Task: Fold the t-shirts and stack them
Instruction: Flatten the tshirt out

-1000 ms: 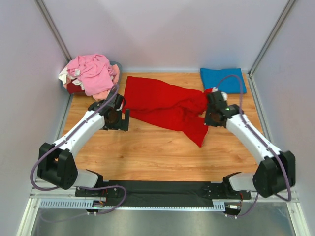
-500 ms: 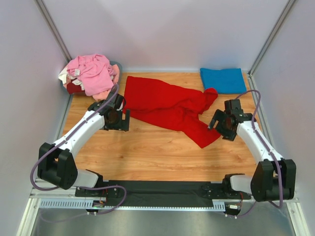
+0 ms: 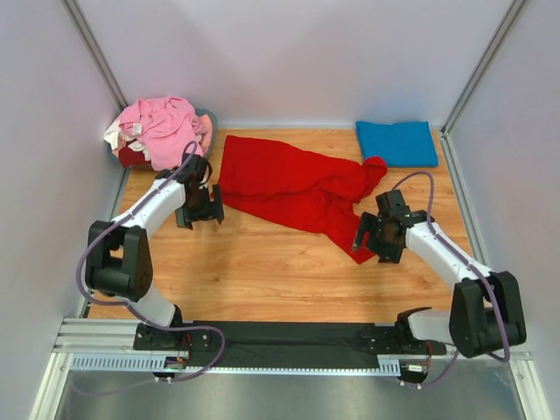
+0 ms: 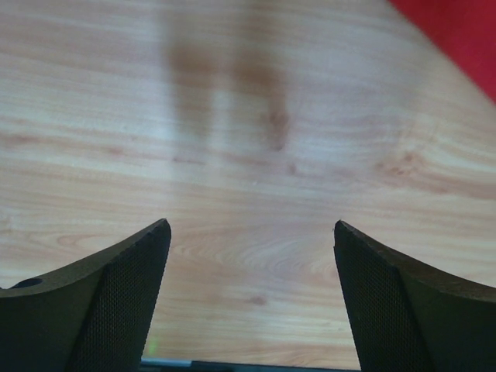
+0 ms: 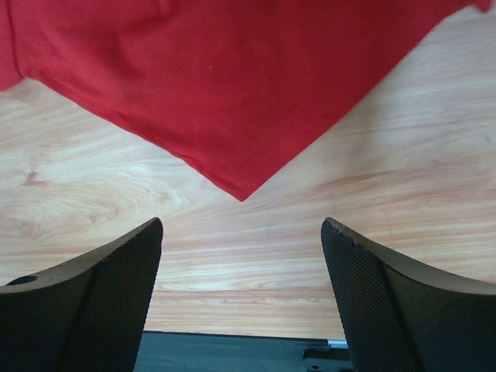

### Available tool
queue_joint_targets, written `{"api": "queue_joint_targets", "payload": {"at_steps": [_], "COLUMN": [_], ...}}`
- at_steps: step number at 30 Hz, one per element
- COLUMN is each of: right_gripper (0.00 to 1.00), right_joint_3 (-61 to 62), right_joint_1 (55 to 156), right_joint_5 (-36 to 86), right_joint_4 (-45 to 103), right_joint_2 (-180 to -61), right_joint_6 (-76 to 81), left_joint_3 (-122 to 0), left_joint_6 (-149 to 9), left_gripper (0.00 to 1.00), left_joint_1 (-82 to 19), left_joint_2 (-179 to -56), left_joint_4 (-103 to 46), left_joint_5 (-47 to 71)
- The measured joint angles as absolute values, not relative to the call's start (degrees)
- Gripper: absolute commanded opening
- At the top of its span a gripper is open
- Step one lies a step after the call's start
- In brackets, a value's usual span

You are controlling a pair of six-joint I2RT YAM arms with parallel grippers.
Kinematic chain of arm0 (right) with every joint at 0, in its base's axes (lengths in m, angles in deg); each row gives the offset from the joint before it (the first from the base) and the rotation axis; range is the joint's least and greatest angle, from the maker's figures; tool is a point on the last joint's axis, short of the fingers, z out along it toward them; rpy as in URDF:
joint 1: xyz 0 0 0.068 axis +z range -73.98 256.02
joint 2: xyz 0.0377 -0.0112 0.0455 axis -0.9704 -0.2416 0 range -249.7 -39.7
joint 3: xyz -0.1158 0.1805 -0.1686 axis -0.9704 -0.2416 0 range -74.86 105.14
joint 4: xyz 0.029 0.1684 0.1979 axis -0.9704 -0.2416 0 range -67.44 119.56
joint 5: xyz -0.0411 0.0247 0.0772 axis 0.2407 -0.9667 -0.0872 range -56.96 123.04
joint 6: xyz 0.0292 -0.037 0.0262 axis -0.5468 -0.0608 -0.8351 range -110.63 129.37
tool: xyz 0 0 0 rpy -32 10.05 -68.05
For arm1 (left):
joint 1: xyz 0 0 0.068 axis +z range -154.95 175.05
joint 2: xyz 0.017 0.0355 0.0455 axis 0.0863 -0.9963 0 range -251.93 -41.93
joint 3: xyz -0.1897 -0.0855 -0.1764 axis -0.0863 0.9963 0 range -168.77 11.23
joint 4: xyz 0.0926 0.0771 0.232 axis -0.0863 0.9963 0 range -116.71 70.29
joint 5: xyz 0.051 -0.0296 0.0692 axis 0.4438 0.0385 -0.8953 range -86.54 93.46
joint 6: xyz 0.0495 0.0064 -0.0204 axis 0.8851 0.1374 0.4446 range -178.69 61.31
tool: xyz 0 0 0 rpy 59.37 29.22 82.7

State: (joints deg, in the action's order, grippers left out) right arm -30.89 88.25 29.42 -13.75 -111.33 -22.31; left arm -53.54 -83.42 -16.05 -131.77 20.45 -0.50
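Note:
The red t-shirt (image 3: 293,188) lies spread and rumpled across the middle of the wooden table. A pointed corner of it shows in the right wrist view (image 5: 232,85). A folded blue t-shirt (image 3: 396,143) lies at the back right. A heap of pink and cream shirts (image 3: 162,131) sits at the back left. My left gripper (image 3: 199,213) is open and empty over bare wood just left of the red shirt, whose edge shows in the left wrist view (image 4: 457,35). My right gripper (image 3: 369,248) is open and empty beside the shirt's lower right corner.
White walls enclose the table on three sides. A dark rail (image 3: 289,337) with the arm bases runs along the near edge. Bare wood (image 3: 262,271) lies in front of the red shirt.
My right gripper let go of the red shirt's right side, swung out right, then came back toward the shirt's lower corner. My left gripper drew back slightly to the left.

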Motion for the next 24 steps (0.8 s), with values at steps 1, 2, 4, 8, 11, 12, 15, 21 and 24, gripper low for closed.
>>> {"api": "queue_joint_targets", "payload": {"at_steps": [1,2,4,8,11,12,15,21,24], "right_gripper": [0.84,0.84,0.83,0.8,0.76,0.73,0.7,0.65,0.56], "right_joint_3": [-30.85,-30.85,-30.83,-30.83,-30.83,-30.83,-30.61,-29.52,-29.15], "right_joint_1": [89.41,90.33,91.88,92.38,92.38,92.38,92.38,92.45,92.47], "right_joint_5": [29.93,30.28,30.69,31.41,32.33,32.48,32.7,32.88,33.03], "right_joint_4": [-13.53,-13.27,-12.66,-11.26,-9.84,-9.4,-8.79,-7.87,-7.76], "right_joint_2": [-112.53,-113.61,-115.64,-118.81,-120.71,-121.34,-123.22,-124.64,-125.19], "right_joint_6": [-22.33,-22.31,-22.33,-22.31,-22.27,-22.27,-22.18,-21.77,-21.35], "left_joint_3": [-54.53,-55.2,-56.73,-58.9,-60.38,-60.69,-62.92,-68.43,-69.69], "left_joint_6": [-84.04,-84.36,-85.28,-86.77,-87.86,-88.1,-88.91,-90.02,-90.66], "left_gripper": [0.92,0.91,0.92,0.96,0.97,0.97,0.95,0.92,0.9], "left_joint_1": [-16.07,-16.07,-16.18,-16.18,-16.18,-16.18,-16.18,-16.18,-16.18], "left_joint_2": [-133.3,-134.39,-136.97,-141.61,-145.41,-146.26,-149.52,-154.92,-155.88], "left_joint_4": [19.84,19.2,17.69,15.27,13.3,12.86,12.21,10.57,9.85], "left_joint_5": [0.04,0.46,0.98,1.07,1.16,1.29,1.49,1.46,1.46]}}
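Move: The red shirt's near corner lies just under the right hand, about 1 cm ahead, 2 cm to its left and 5 cm below; the blue cloth is some 44 cm ahead and 8 cm right of that hand. From the left hand, the shirt's left corner is about 14 cm ahead, 1 cm right and 7 cm below, with the laundry basket some 32 cm ahead and 13 cm left. The shirt's near corner comes between the right fingers as that hand sinks about 4 cm with a slight forward and leftward drift, then levels off while the fingers close part of the way around the corner. Towards the shirt's left corner the left hand sweeps about 11 cm forward, sinking 5 cm and edging right, fingers staying wide open. ##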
